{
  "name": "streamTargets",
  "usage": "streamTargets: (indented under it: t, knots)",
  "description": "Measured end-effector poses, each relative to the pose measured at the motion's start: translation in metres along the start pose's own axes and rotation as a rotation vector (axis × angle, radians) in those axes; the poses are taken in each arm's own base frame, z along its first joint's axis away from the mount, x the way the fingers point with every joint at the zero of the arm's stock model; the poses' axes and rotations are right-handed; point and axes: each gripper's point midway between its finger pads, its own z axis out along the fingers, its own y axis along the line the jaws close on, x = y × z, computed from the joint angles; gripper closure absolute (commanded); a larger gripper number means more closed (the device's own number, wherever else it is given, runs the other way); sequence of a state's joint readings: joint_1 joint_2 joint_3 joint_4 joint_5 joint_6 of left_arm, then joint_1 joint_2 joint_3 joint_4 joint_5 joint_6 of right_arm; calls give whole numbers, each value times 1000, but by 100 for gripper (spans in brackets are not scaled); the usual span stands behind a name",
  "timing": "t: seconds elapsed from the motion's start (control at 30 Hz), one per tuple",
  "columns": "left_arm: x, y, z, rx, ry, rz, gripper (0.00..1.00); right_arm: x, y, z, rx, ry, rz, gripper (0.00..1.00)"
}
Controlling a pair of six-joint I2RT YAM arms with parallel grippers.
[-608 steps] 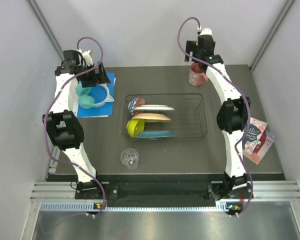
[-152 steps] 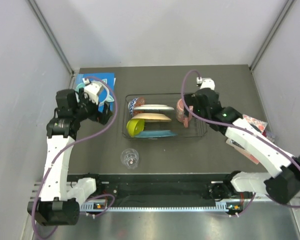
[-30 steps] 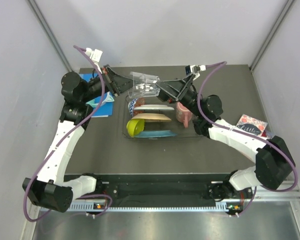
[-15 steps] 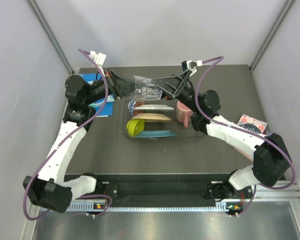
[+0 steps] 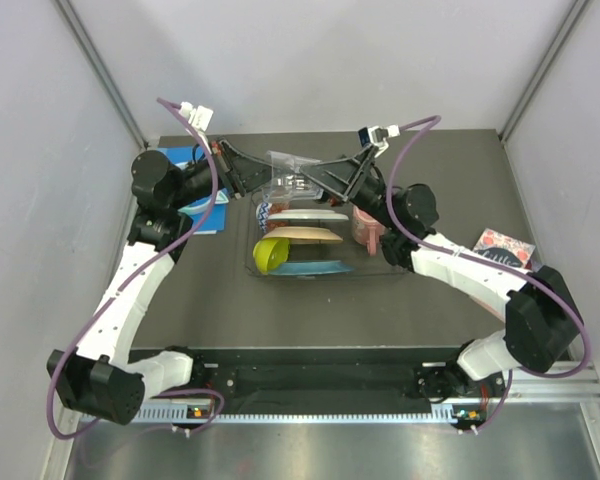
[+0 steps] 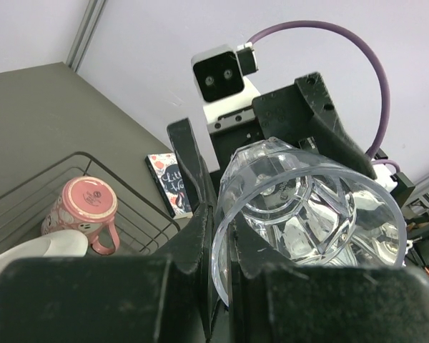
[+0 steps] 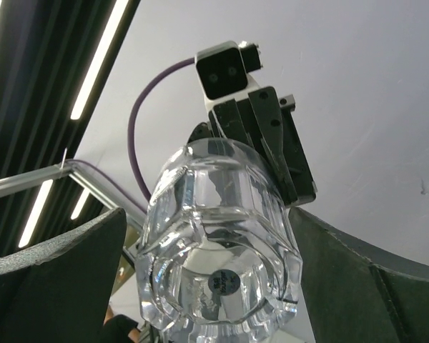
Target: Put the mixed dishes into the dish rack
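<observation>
Above the back of the dish rack point(image 5: 400, 235) my left gripper point(image 5: 268, 176) holds the small clear glass point(image 5: 288, 178) in the air. In the left wrist view its fingers point(image 6: 220, 232) are shut on the rim of the glass point(image 6: 307, 207). My right gripper point(image 5: 316, 180) reaches in from the right and is open. Its fingers point(image 7: 64, 279) stand either side of the base of the glass point(image 7: 222, 246). In the rack are the upright plates point(image 5: 305, 235), the lime-green bowl point(image 5: 269, 254), the blue-and-white patterned bowl point(image 5: 268, 208) and the pink mug point(image 5: 367, 226).
A blue book point(image 5: 205, 205) with the teal headphones lies left of the rack, mostly under my left arm. The printed card point(image 5: 502, 250) lies at the right edge of the dark table point(image 5: 330, 310). Grey walls close in both sides.
My right gripper has moved left and closed in on the glass, so its fingers now stand either side of the base. The left gripper keeps its grip on the rim.
</observation>
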State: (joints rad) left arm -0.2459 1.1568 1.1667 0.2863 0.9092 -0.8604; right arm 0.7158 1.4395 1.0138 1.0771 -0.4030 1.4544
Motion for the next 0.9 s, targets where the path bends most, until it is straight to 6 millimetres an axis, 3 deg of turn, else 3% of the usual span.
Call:
streamTargets:
  t: [0.2, 0.33, 0.37, 0.5, 0.67, 0.73, 0.77, 0.9]
  knots:
    - [1, 7, 3, -7, 3, -5, 100, 11, -9, -5, 24, 30, 27, 21]
    - [1, 7, 3, -7, 3, -4, 100, 14, -13, -8, 33, 38, 30, 44]
    - [1, 7, 3, -6, 2, -2, 100, 14, -12, -8, 32, 38, 29, 54]
    - [1, 5, 2, 0, 4, 3, 100, 14, -12, -8, 30, 44, 23, 61]
    - [6, 4, -2, -2, 0, 13, 99, 16, -11, -11, 36, 72, 9, 87]
    - [8, 3, -3, -5, -2, 18, 83, 17, -11, -13, 41, 86, 5, 100]
    - [10, 3, -4, -6, -2, 20, 48, 18, -10, -14, 47, 95, 1, 100]
    - [16, 4, -8, -20, 18, 55, 1, 12, -6, -18, 68, 87, -37, 100]
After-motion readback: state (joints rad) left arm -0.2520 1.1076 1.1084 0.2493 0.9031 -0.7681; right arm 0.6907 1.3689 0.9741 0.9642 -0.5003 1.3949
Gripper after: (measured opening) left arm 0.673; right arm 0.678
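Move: The glass lies on its side in the air, rim towards the left hand, which already pinches that rim; its middle is about 4 cm right of the left hand. From the open right hand, already straddling its base, the middle is some 4 cm left and 2 cm ahead. Far below, some 38 cm under the right hand, the blue plate stands 3 cm left and 1 cm back, the peach plate 3 cm left and 6 cm ahead, and the mug 12 cm right and 8 cm ahead. The right hand sinks about 2 cm around the base end of the glass, easing slightly back, and closes its wide-open fingers until they stop on the sides of the glass at about two thirds open, then dips its fingertips some 5 degrees while it keeps that grip. The left hand holds the rim nearly in place meanwhile, then drifts down and a little back by under 2 cm and, right at the end, spreads its fingers wide to let go of the rim. ##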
